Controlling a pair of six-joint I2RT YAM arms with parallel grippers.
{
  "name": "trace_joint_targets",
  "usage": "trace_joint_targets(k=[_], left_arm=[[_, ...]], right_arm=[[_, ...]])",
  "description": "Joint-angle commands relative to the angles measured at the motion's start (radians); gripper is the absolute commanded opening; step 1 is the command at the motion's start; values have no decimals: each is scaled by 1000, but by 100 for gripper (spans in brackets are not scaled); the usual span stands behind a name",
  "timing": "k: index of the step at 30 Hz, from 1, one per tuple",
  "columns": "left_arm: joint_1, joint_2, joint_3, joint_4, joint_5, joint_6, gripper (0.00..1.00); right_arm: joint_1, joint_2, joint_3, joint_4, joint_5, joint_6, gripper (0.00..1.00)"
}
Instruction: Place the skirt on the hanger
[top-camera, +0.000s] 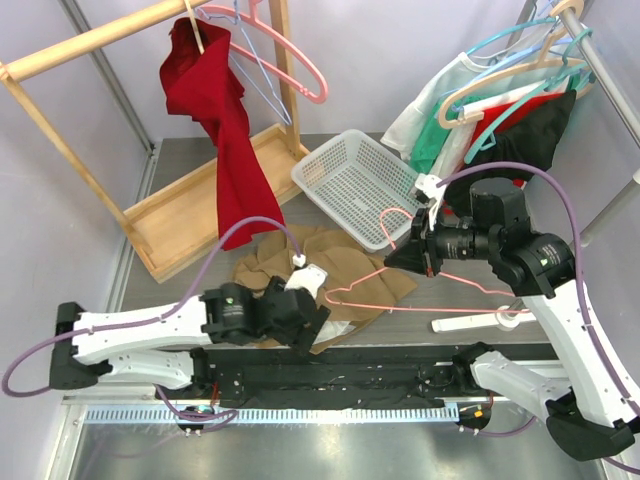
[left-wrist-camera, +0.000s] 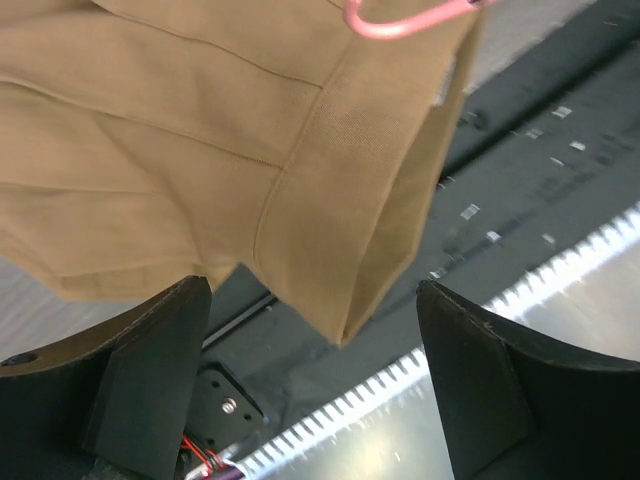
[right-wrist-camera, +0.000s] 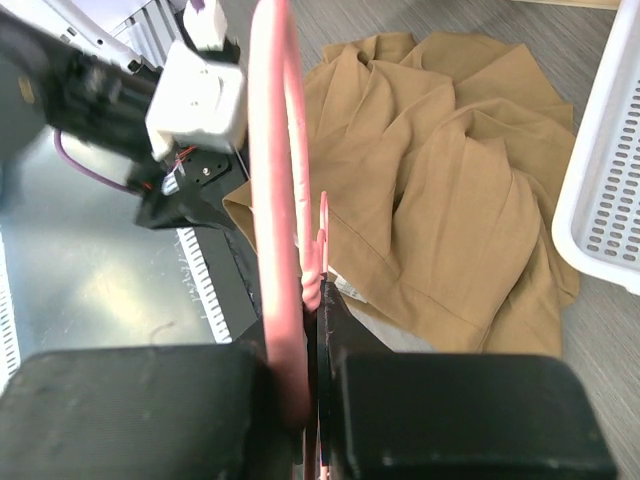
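The tan skirt lies crumpled on the table in front of the arms. My right gripper is shut on the pink hanger near its hook and holds it over the skirt's right edge. In the right wrist view the hanger runs up from the shut jaws, with the skirt beyond. My left gripper sits at the skirt's near edge. In its wrist view it stands open, a fold of the skirt hangs above the gap, and a bit of the hanger shows at the top.
A white basket stands behind the skirt. A wooden rack at the back left carries a red garment and pink hangers. Clothes on hangers crowd the back right. A white bar lies by the right arm.
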Motion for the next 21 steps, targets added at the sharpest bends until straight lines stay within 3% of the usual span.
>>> trace_joint_targets(k=[1, 4, 6, 7, 9, 10, 13, 16, 21], left_arm=[[-75, 70, 7, 1, -324, -112, 89], [-78, 116, 16, -56, -430, -175, 88], [-76, 118, 10, -53, -456, -191, 81], [-75, 115, -5, -37, -454, -194, 66], [-50, 103, -25, -20, -432, -203, 51], [-40, 83, -42, -4, -398, -203, 31], [11, 8, -102, 59, -343, -200, 0], [89, -57, -154, 109, -304, -183, 0], [310, -175, -201, 247, -163, -74, 0]], right_arm=[[3, -20, 9, 6, 1, 19, 1], [1, -23, 6, 7, 1, 27, 1], [1, -26, 3, 6, -4, 28, 1], [1, -27, 1, 6, -5, 28, 1], [1, -32, 0, 3, -19, 21, 1], [3, -29, -2, 3, -30, 18, 1], [1, -11, 15, 3, -96, 10, 1], [1, 12, 29, 6, -182, -4, 1], [1, 48, -29, 61, -235, -4, 1]])
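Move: The near edge of the brown skirt lies about 4 cm ahead of the open left hand, some 1 cm to its left and 3 cm below. The skirt's white lining shows about 2 cm ahead and 6 cm right, 5 cm below; the hanger's near end is roughly 10 cm ahead, 4 cm right and 5 cm higher; the basket sits some 33 cm ahead and 11 cm right. From the right hand that skirt edge is about 5 cm back, 20 cm left and 20 cm below. The near edge of the brown skirt is pinched between the left fingertips: the wide-open left hand eases forward and slightly down onto the cloth, shuts fully, then keeps going forward and left, some 7 cm forward and 5 cm left in all, its wrist turning about 25 degrees counter-clockwise. The right hand keeps the pink hanger and, late on, draws it back and left by about 2 cm. ##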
